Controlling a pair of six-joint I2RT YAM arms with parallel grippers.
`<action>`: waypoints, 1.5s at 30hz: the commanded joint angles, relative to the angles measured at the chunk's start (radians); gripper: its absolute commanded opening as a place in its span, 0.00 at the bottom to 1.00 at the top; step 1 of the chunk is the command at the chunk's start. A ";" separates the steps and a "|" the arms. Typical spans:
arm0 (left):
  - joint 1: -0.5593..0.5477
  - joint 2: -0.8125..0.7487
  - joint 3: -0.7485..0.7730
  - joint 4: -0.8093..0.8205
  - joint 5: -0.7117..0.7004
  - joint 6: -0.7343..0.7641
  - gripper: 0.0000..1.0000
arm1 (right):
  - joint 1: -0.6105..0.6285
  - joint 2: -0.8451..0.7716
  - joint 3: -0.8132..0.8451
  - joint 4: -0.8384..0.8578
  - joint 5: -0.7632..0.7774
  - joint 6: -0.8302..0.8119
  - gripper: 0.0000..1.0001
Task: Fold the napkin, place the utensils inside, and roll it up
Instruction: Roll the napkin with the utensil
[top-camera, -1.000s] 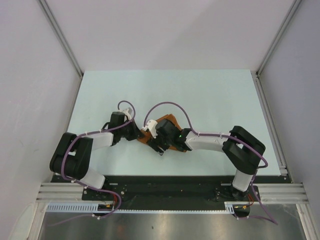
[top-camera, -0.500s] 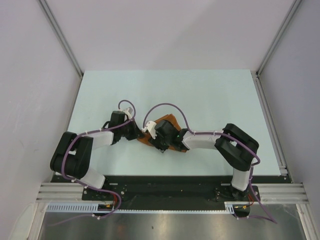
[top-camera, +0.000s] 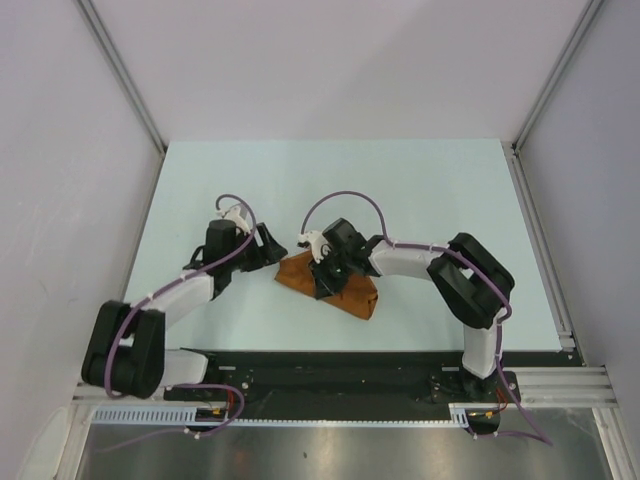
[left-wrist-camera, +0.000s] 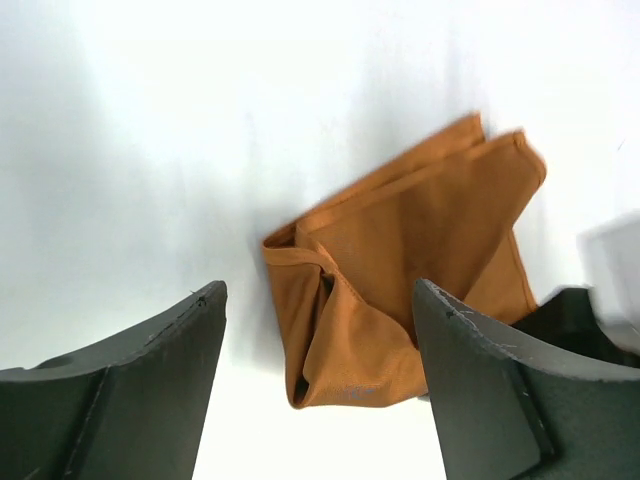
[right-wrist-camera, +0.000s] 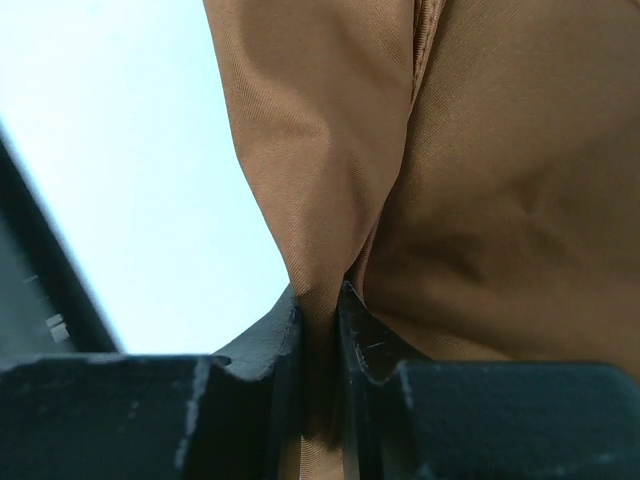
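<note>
The rust-brown napkin (top-camera: 345, 295) lies as a folded, bunched bundle on the pale table (top-camera: 420, 190), near the front middle. My right gripper (top-camera: 325, 278) sits on top of it, and in the right wrist view it (right-wrist-camera: 320, 300) is shut on a pinched fold of the napkin (right-wrist-camera: 480, 150). My left gripper (top-camera: 272, 247) stands open just left of the bundle's left end. In the left wrist view its fingers (left-wrist-camera: 130, 390) straddle the near corner of the napkin (left-wrist-camera: 400, 260) without touching it. The utensils are hidden.
Metal frame rails (top-camera: 540, 220) run along the table's right and left sides, with white walls behind them. The arm bases and a black mounting bar (top-camera: 330, 375) line the near edge. Purple cables (top-camera: 350, 200) loop above both wrists.
My left gripper has opened, let go of the napkin and drawn back to the upper left. My right gripper has shut on a fold of the cloth, and more of the bundle now shows.
</note>
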 joint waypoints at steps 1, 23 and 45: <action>0.006 -0.184 -0.094 0.041 -0.096 0.026 0.79 | -0.015 0.054 0.007 -0.158 -0.273 0.104 0.14; -0.035 -0.041 -0.214 0.365 0.185 -0.010 0.74 | -0.205 0.257 0.053 -0.061 -0.627 0.226 0.12; -0.040 0.143 -0.073 0.181 0.122 0.031 0.00 | -0.199 0.088 0.158 -0.245 -0.455 0.185 0.68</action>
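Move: The spot at the napkin's left end where the left fingers will shut lies roughly 2 cm back, 3 cm right and 5 cm below the open left hand. The right fingertips are some 7 cm back, 10 cm right and 4 cm below that hand, already shut on the napkin's rolled near edge. From the right hand, that left end is about 5 cm ahead and 7 cm left, the near-right corner about 7 cm back and 10 cm right, and the unrolled part some 4 cm ahead and 5 cm right. The right hand keeps its pinch on the rolled edge, draws it about 3 cm back and rolls forward some 40 degrees, top going away from the base, then holds still and finally opens around the roll, starting to rise. Meanwhile the open left hand swings up and back clear of the napkin, then comes down about 6 cm and to the right, turning slightly clockwise, and shuts on the left end before the right fingers let go. ##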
